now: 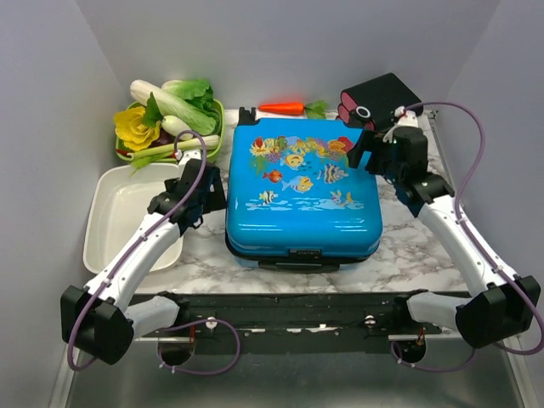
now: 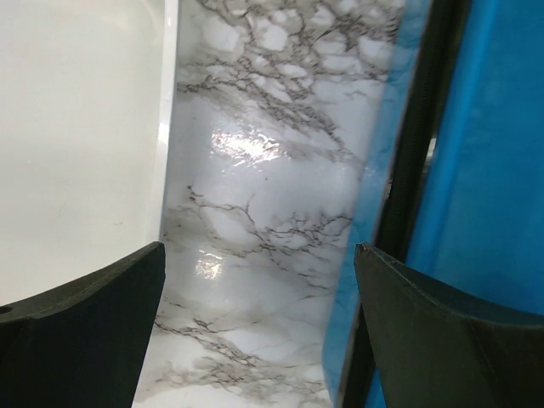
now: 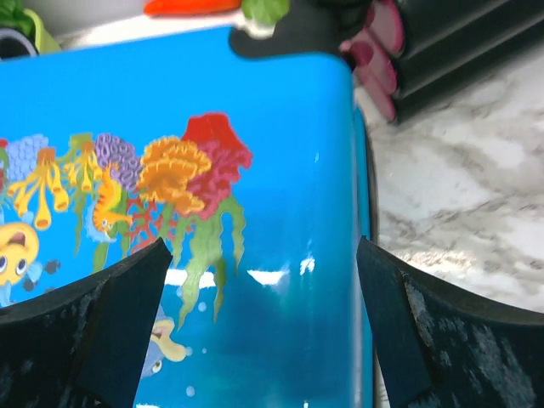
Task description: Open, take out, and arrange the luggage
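The luggage (image 1: 302,191) is a bright-blue suitcase printed with fish and corals. It lies flat and closed in the middle of the marble table. My left gripper (image 1: 210,187) hangs open beside its left side. In the left wrist view that gripper (image 2: 259,248) has bare marble between its fingers and the luggage's blue wall and black seam (image 2: 501,170) just to the right. My right gripper (image 1: 367,155) is open over the far right corner of the lid. In the right wrist view it (image 3: 263,242) straddles the right edge of the lid (image 3: 255,170) and holds nothing.
A white tray (image 1: 127,212) (image 2: 76,127) lies left of the luggage. Behind it a green basket (image 1: 218,127) holds vegetables. A carrot (image 1: 282,108) lies at the back. A black box with pink drawers (image 1: 378,98) (image 3: 442,42) stands at the back right.
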Tool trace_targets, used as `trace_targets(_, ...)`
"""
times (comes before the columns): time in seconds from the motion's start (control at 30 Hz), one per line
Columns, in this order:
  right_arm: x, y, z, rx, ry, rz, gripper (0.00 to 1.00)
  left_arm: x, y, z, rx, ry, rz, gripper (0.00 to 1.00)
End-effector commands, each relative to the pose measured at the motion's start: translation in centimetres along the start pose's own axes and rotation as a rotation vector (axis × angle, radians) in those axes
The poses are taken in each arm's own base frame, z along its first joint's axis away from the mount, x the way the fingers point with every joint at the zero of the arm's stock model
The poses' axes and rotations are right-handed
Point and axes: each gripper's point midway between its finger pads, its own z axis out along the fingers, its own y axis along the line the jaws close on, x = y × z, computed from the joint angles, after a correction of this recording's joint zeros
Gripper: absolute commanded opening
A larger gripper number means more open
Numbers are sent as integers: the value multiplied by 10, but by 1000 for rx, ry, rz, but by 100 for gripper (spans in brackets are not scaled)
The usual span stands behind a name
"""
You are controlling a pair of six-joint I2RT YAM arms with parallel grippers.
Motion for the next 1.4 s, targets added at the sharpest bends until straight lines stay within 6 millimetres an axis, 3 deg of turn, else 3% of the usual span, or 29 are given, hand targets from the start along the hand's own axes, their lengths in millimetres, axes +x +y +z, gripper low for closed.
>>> trace_targets(0.0,-24,-17,2,5,23,-105,100,-29,-31,-36,159,-75,-95,99)
trace_targets(0.03,-28,-11,2,-53,31,-115,100,-29,-29,-39,157,-76,-95,99)
trace_targets(0.07,-40,-18,3,-52,13,-111,100,-29,-25,-42,145,-73,-92,99)
trace_targets(0.2,-55,-33,12,-50,-13,-181,100,-30,-14,-55,133,-105,-101,99)
trace_targets(0.33,-56,-52,42,-11,-11,-383,100,-28,-7,-62,132,-124,-105,99)
trace_targets(0.4,-46,-66,66,15,25,-496,100,-30,-1,-66,117,-138,-103,99)
trace_targets(0.43,-55,-71,73,45,0,-525,100,-30,0,-68,112,-140,-101,99)
trace_targets(0.47,-47,-79,89,56,36,-540,100,-30,1,-69,114,-146,-102,99)
trace_targets(0.57,-63,-101,102,151,25,-556,100,-30,-8,-68,170,-155,-107,99)
trace_targets(0.6,-58,-105,111,152,38,-547,100,-29,-13,-68,192,-155,-107,99)
trace_targets(0.8,-68,-106,127,113,-54,-569,99,-34,-24,-65,233,-151,-98,99)
trace_targets(0.93,-56,-91,143,-16,-53,-609,99,-37,-27,-61,227,-149,-88,99)
trace_targets(1.03,-67,-90,156,-12,-109,-621,99,-40,-29,-59,220,-145,-77,99)
trace_targets(1.07,-57,-96,168,-4,-89,-620,99,-42,-29,-58,217,-149,-76,99)
trace_targets(1.13,-63,-104,177,36,-86,-642,99,-41,-26,-55,197,-147,-62,99)
trace_targets(1.17,-54,-111,188,56,-57,-647,99,-41,-25,-54,190,-146,-54,99)
trace_targets(1.37,-65,-158,189,270,-59,-576,99,-38,-23,-51,172,-130,-56,99)
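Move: The black case stands about 23 cm ahead of the right hand, 7 cm to its right and 14 cm below. The blue suitcase's middle is some 17 cm left, 6 cm back and 12 cm lower; the carrot lies about 20 cm left, 19 cm ahead and 21 cm down. From the left hand the black case is roughly 28 cm ahead, 46 cm right and 5 cm lower. Open right hand reaches 19 cm forward and rightward, rolling left-side down, to the black case; left rises 5 cm. ##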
